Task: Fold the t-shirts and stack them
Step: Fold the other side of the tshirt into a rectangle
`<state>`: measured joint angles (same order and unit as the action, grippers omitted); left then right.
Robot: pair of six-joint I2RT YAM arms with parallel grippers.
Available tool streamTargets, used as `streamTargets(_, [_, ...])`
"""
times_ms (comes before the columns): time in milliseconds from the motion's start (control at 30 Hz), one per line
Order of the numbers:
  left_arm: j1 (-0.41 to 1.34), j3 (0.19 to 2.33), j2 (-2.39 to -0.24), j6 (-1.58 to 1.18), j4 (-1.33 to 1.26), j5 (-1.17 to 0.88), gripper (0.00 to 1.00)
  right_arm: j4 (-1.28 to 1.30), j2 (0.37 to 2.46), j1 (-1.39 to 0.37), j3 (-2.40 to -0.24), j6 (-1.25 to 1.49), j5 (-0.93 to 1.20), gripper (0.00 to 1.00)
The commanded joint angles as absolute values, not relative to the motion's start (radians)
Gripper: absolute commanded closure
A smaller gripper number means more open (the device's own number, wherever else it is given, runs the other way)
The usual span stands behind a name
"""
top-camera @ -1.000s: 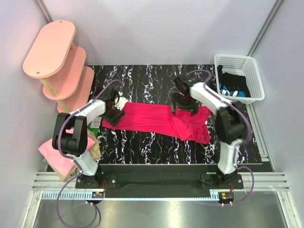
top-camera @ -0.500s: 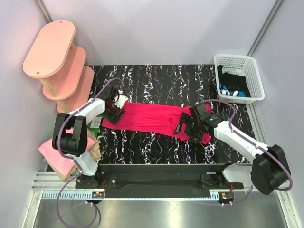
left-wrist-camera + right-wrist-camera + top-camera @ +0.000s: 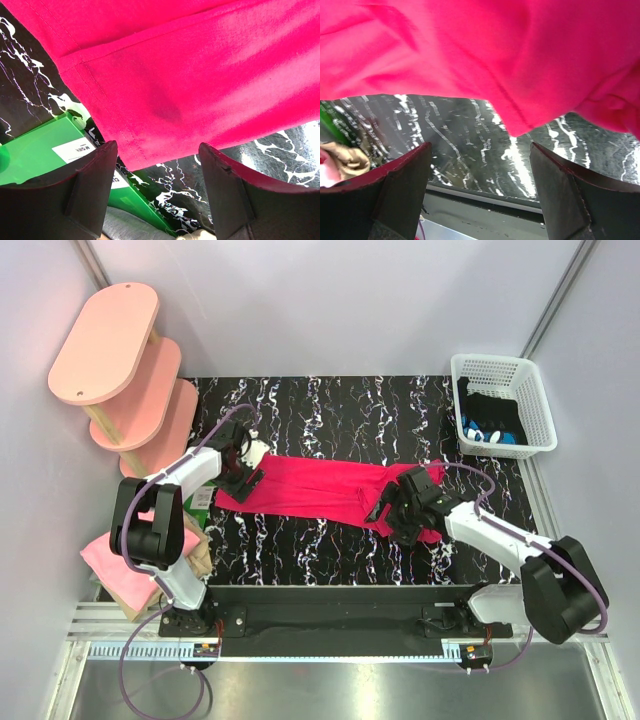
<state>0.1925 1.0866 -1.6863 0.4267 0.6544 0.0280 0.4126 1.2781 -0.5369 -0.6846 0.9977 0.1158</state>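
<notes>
The crimson-pink t-shirt (image 3: 320, 490) lies stretched across the middle of the black marbled table, bunched at its right end. It fills the top of the left wrist view (image 3: 190, 70) and the right wrist view (image 3: 485, 55). My left gripper (image 3: 243, 476) is open over the shirt's left edge, nothing between its fingers (image 3: 85, 192). My right gripper (image 3: 397, 510) is open over the shirt's right front edge, its fingers (image 3: 572, 195) empty. A light pink t-shirt (image 3: 118, 568) and a tan one (image 3: 200, 554) lie folded off the table's left front corner.
A green box (image 3: 45, 150) lies beside the shirt's left edge, by the left gripper. Pink oval wooden shelves (image 3: 125, 365) stand at the back left. A white basket (image 3: 502, 403) with dark and blue items stands at the back right.
My right arm swung from the far side of the shirt's right end down to its near edge, then edged slightly left. The left arm stayed put.
</notes>
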Motion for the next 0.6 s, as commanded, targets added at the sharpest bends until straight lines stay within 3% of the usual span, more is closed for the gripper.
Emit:
streamTargets(0, [0.19,1.12,-1.689,0.442,0.638,0.032,0.29,0.373,1.286,-0.541,-0.647,1.052,0.094,0.13])
streamTargets(133, [0.187,1.124,-1.689,0.443,0.64,0.035,0.29,0.387,1.262,-0.541,-0.627,1.057,0.069,0.12])
streamTargets(300, [0.187,1.127,-1.695,0.437,0.64,0.035,0.29,0.385,1.288,-0.541,-0.644,1.052,0.054,0.3])
streamTargets(433, [0.187,1.121,-1.692,0.439,0.64,0.037,0.29,0.385,1.328,-0.541,-0.673,1.045,0.029,0.39])
streamTargets(567, [0.183,1.117,-1.687,0.442,0.64,0.038,0.29,0.382,1.364,-0.541,-0.689,1.04,0.028,0.41])
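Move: The small loose corner on the t-shirt's near edge lies about 5 cm below the right hand, about 1 cm ahead and 1 cm to the right. From that hand, the bunched cloth at the shirt's right end is about 11 cm to the right and 1 cm ahead, the shirt's far right corner 12 cm right and 13 cm ahead, and the table's near edge 12 cm straight back. From the left hand, the loose corner lies roughly 31 cm right and 10 cm back. Mostly downward, the right hand sinks about 3 cm towards the loose corner on the shirt's near edge, sliding around 1 cm right and slightly back, its attitude nearly steady. On the way its wide-open fingers draw partly together, to a bit over half open, one tip coming to each side of the corner; no grip on the cloth yet shows. ##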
